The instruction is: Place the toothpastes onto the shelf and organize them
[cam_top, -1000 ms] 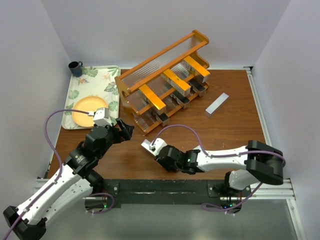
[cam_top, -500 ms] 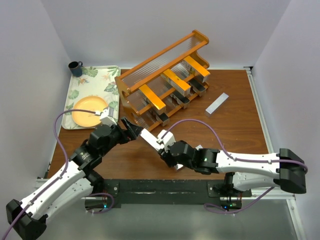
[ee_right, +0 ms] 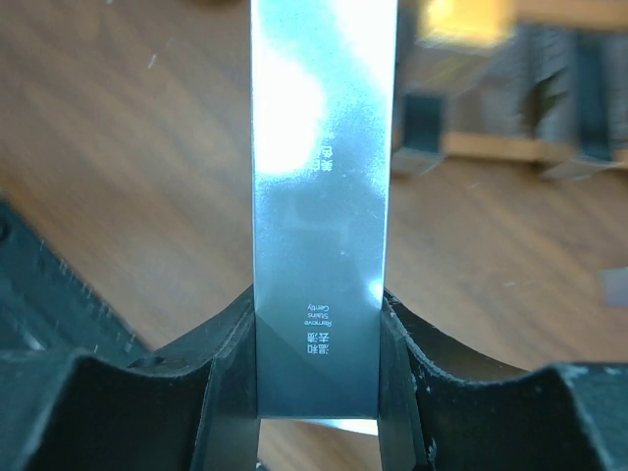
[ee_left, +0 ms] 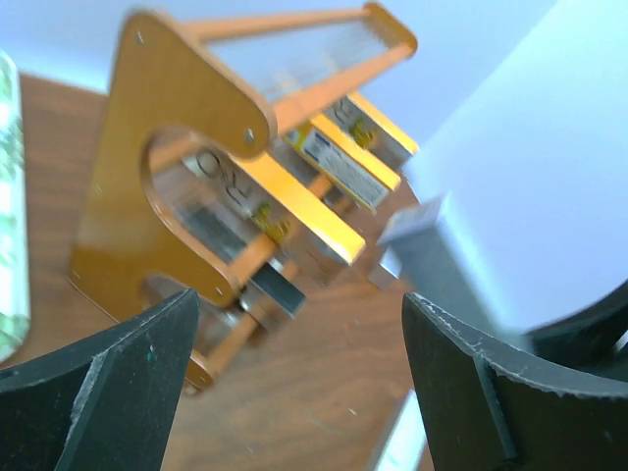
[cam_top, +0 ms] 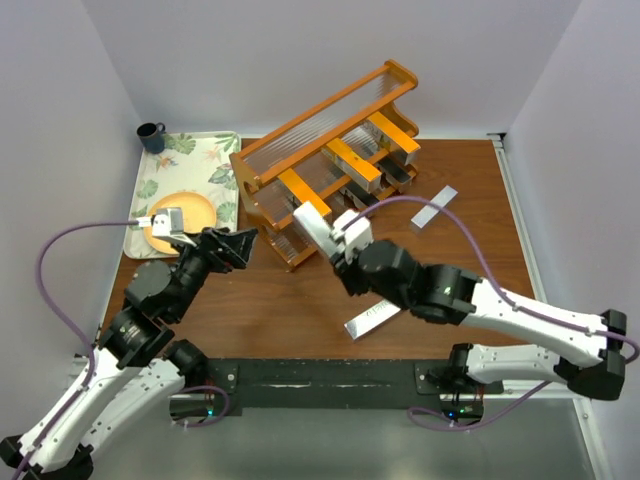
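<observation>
My right gripper (cam_top: 341,256) (ee_right: 319,378) is shut on a shiny silver toothpaste carton (cam_top: 312,222) (ee_right: 319,167), held above the table just in front of the near left end of the orange wooden shelf (cam_top: 262,158) (ee_left: 147,186). The carton sticks out past the fingers toward the shelf. Three orange-gold cartons (cam_top: 352,160) (ee_left: 339,162) lie across the shelf's tiers, with dark grey ones (cam_top: 361,200) lower down. Two more silver cartons lie on the table, one near the front (cam_top: 372,318) and one to the right of the shelf (cam_top: 433,208). My left gripper (cam_top: 236,246) (ee_left: 299,378) is open and empty, left of the shelf.
A floral tray (cam_top: 222,150) at the back left holds a yellow plate (cam_top: 180,212). A dark cup (cam_top: 152,135) stands behind it. White walls close in on three sides. The right arm stretches diagonally across the table's front half.
The right arm has lifted the silver carton and carried it back toward the shelf's near end. The left arm has risen, still open.
</observation>
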Controlling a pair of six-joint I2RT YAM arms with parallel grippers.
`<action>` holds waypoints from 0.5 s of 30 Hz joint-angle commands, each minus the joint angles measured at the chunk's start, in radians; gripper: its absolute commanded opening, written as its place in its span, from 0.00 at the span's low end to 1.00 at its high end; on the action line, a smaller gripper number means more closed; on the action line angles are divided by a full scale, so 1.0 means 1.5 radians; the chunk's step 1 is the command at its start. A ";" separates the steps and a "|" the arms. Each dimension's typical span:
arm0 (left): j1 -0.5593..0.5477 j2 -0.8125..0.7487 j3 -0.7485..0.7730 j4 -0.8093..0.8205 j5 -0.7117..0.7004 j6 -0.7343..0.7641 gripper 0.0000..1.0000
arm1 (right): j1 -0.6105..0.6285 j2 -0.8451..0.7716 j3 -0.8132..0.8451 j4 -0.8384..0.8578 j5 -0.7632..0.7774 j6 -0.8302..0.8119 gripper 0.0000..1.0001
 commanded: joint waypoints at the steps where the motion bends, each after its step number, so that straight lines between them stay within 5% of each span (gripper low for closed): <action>1: 0.003 -0.013 0.016 0.036 -0.056 0.140 0.89 | -0.111 -0.017 0.123 -0.058 -0.079 -0.053 0.26; 15: 0.004 -0.010 -0.046 0.106 -0.005 0.389 0.94 | -0.381 0.206 0.459 -0.132 -0.231 -0.201 0.26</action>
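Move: The empty top tier of the shelf, right of its middle, lies some 29 cm ahead of the right hand, about 3 cm to its right and 6 cm higher. On the tier below, the middle yellow box is 21 cm ahead and 2 cm right, the right yellow box 26 cm ahead and 10 cm right, both about 5 cm below the hand. That top-tier spot is about 26 cm ahead of the left hand and 21 cm right, near its height. The white toothpaste box, still pinched by one end in the right fingers, is carried quickly forward about 13 cm and up about 11 cm towards the shelf's top tier, also 6 cm to the right early on; the climb flattens out as the forward reach goes on. The wrist turns some 10 degrees clockwise and the grip stays. Meanwhile the empty left hand shifts about 2 cm left, rolling some 20 degrees left side up. ##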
